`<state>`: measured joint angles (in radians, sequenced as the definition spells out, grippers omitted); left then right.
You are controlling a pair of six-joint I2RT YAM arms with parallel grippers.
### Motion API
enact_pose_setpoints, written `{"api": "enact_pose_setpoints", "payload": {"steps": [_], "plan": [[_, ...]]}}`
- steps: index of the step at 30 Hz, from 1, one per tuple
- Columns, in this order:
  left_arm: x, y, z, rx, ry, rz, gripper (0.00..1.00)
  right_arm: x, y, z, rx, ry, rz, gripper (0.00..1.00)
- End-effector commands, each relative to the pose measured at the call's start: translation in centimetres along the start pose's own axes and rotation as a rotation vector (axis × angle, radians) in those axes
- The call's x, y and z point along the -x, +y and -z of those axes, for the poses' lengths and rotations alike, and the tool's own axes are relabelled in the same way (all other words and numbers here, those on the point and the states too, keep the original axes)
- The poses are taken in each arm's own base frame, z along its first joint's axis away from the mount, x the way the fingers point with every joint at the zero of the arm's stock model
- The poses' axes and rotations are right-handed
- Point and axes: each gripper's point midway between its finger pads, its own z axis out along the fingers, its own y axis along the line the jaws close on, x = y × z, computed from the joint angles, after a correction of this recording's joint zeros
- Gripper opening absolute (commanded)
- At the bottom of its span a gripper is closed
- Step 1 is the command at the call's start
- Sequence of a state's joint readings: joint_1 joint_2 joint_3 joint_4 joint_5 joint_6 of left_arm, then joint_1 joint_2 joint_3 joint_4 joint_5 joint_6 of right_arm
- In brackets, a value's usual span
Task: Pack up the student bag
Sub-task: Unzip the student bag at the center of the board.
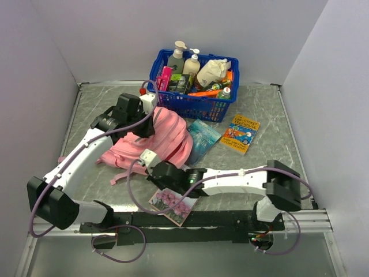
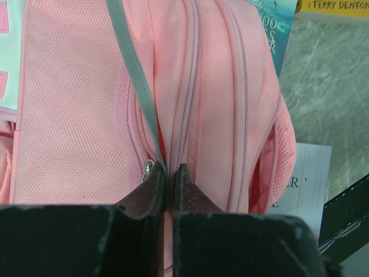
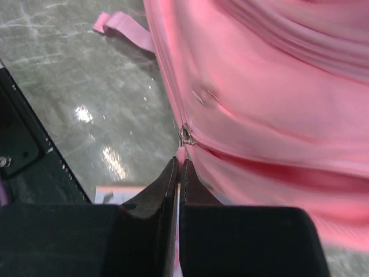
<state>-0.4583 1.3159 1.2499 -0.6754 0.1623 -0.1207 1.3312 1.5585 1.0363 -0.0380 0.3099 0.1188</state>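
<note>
The student bag (image 1: pixel 173 137) is a soft pink backpack held up by a strap at the table's middle left. My left gripper (image 1: pixel 150 127) rests on its far side. In the left wrist view the left gripper (image 2: pixel 168 171) is shut on a thin grey strap (image 2: pixel 131 63) beside a metal zip slider (image 2: pixel 149 168) on the bag (image 2: pixel 75 115). My right gripper (image 1: pixel 151 167) is at the bag's near edge. In the right wrist view the right gripper (image 3: pixel 180 164) is shut on a pink zip pull just below the slider (image 3: pixel 186 135) of the bag (image 3: pixel 277 86). A dark red gap shows along that zip.
A blue basket (image 1: pixel 173 99) of bottles and small items stands at the back. A blue book (image 1: pixel 204 137) lies against the bag's right side, a yellow-and-blue book (image 1: pixel 240 134) further right. A cherry-blossom notebook (image 1: pixel 173 205) lies near the front rail. Bag straps (image 1: pixel 118 176) trail left.
</note>
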Motion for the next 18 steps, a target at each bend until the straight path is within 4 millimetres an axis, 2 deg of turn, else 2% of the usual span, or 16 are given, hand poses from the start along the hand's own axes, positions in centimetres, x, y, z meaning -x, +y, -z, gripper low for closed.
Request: {"api": "enact_pose_setpoints", "payload": {"steps": [1,8,15,18], "plan": [[10.1,-1.9,3.4,-0.045,-0.336,-0.022,0.01,3.6,2.5,-1.3,0.044,-0.092,0.006,0.00],[9.8,-3.2,3.0,-0.123,-0.317,0.022,0.01,6.2,3.8,-3.0,0.063,-0.175,0.033,0.00],[11.4,-4.6,4.8,-0.180,-0.343,0.032,0.01,6.7,5.7,-5.7,0.107,-0.217,0.055,0.00],[11.2,-5.2,5.3,-0.213,-0.339,0.033,0.01,7.5,6.6,-7.0,0.126,-0.226,0.086,0.00]]}}
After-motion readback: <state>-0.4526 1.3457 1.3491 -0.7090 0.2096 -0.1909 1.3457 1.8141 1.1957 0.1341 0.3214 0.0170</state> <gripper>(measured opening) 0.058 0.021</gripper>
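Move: The right hand already pinches the student bag's zip pull; the left end of the bag, where it is taking the pull, lies roughly 14 cm to its left, 2 cm ahead and 6 cm lower. A loose strap end lies about 12 cm left and 5 cm back, and the Designer Fate book about 12 cm right and 12 cm back, both some 12 cm below. From the left hand, which holds the bag's upper side, the zip pull is about 14 cm back, 3 cm left and 8 cm lower. Keeping its pinch on the zip pull, the right hand draws it left along the bag's near edge for about 7 cm, towards the bag's left end and the loose strap, sinking a little unevenly by the end and raising the fingers' aim slightly. Against this the left hand keeps its closed grip on the bag fabric beside the grey-green trim and lifts it some 3 cm, easing about 1 cm to the right with a slight roll of the wrist. ##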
